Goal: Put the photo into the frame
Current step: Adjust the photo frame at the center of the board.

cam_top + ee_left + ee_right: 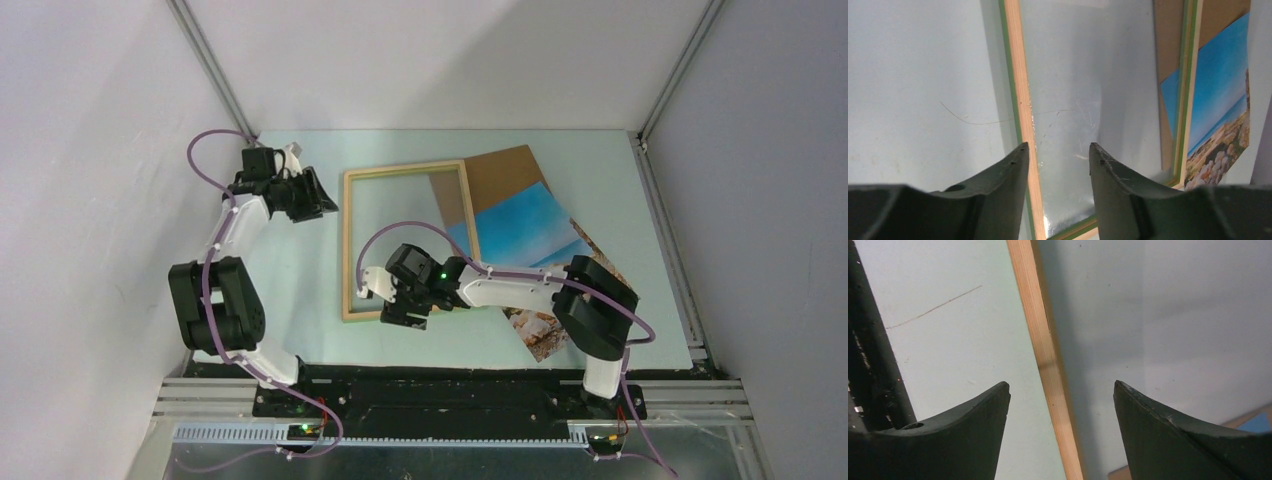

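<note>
The frame (347,240) lies flat mid-table with its pale wooden side up and green edges showing. The photo (525,225), blue sky over pale rocks, lies face up to its right, one corner tucked under the frame's right rail. My left gripper (322,200) hovers at the frame's upper left. In the left wrist view the left gripper (1056,150) is open, a frame (1025,125) rail passes between its fingers, and the photo (1218,110) shows at far right. My right gripper (400,305) is over the frame's near rail. That right gripper (1062,387) is open astride the rail (1048,365).
A brown backing board (500,170) lies under the photo at the back right, and the same backing board (1223,15) shows in the left wrist view. Grey walls and metal rails close the table at the back and both sides.
</note>
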`<move>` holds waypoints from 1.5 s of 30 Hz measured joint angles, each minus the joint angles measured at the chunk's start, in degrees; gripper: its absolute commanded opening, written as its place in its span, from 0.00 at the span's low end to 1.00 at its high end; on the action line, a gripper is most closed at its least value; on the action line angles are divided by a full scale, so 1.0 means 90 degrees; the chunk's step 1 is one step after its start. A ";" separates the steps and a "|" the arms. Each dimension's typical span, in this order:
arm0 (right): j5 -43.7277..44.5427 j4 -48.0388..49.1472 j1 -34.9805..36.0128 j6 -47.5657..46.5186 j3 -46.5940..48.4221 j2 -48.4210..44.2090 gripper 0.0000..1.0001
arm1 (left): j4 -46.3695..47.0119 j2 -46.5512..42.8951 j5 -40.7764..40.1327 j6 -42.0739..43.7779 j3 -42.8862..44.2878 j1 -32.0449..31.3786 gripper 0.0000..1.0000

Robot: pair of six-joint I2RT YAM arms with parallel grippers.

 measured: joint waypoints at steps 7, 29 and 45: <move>-0.0083 0.0010 -0.0083 -0.0124 0.0000 0.0379 0.68 | 0.0002 0.0000 -0.0165 0.0146 -0.0134 0.0017 0.62; -0.0413 -0.0391 -0.0265 -0.0163 0.0510 0.0614 0.00 | 0.0017 0.0695 0.0440 0.0384 -0.0510 0.0364 0.83; -0.0867 -0.0937 -0.0386 0.0027 0.0765 0.0029 0.00 | 0.0019 0.2176 0.2727 0.0267 0.0255 0.0243 0.88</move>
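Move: The photo frame's near rail lies between my open right fingers, about 4 cm below and 1 cm ahead. From that hand the brown board is some 20 cm ahead and 20 cm right, the photo 10 cm ahead and 28 cm right. For my left hand, the frame's left rail has its middle about 2 cm right, 3 cm back and 11 cm below; the far rail is 14 cm ahead and 14 cm right of that hand. I sink my right hand about 4 cm over the near rail, shut the fingers to pinch it, then lift it some 6 cm with the grip kept. Meanwhile my left hand opens wide and drops about 8 cm, drifting slightly left, then swings 6 cm right towards the left rail, rolling its left side down. ##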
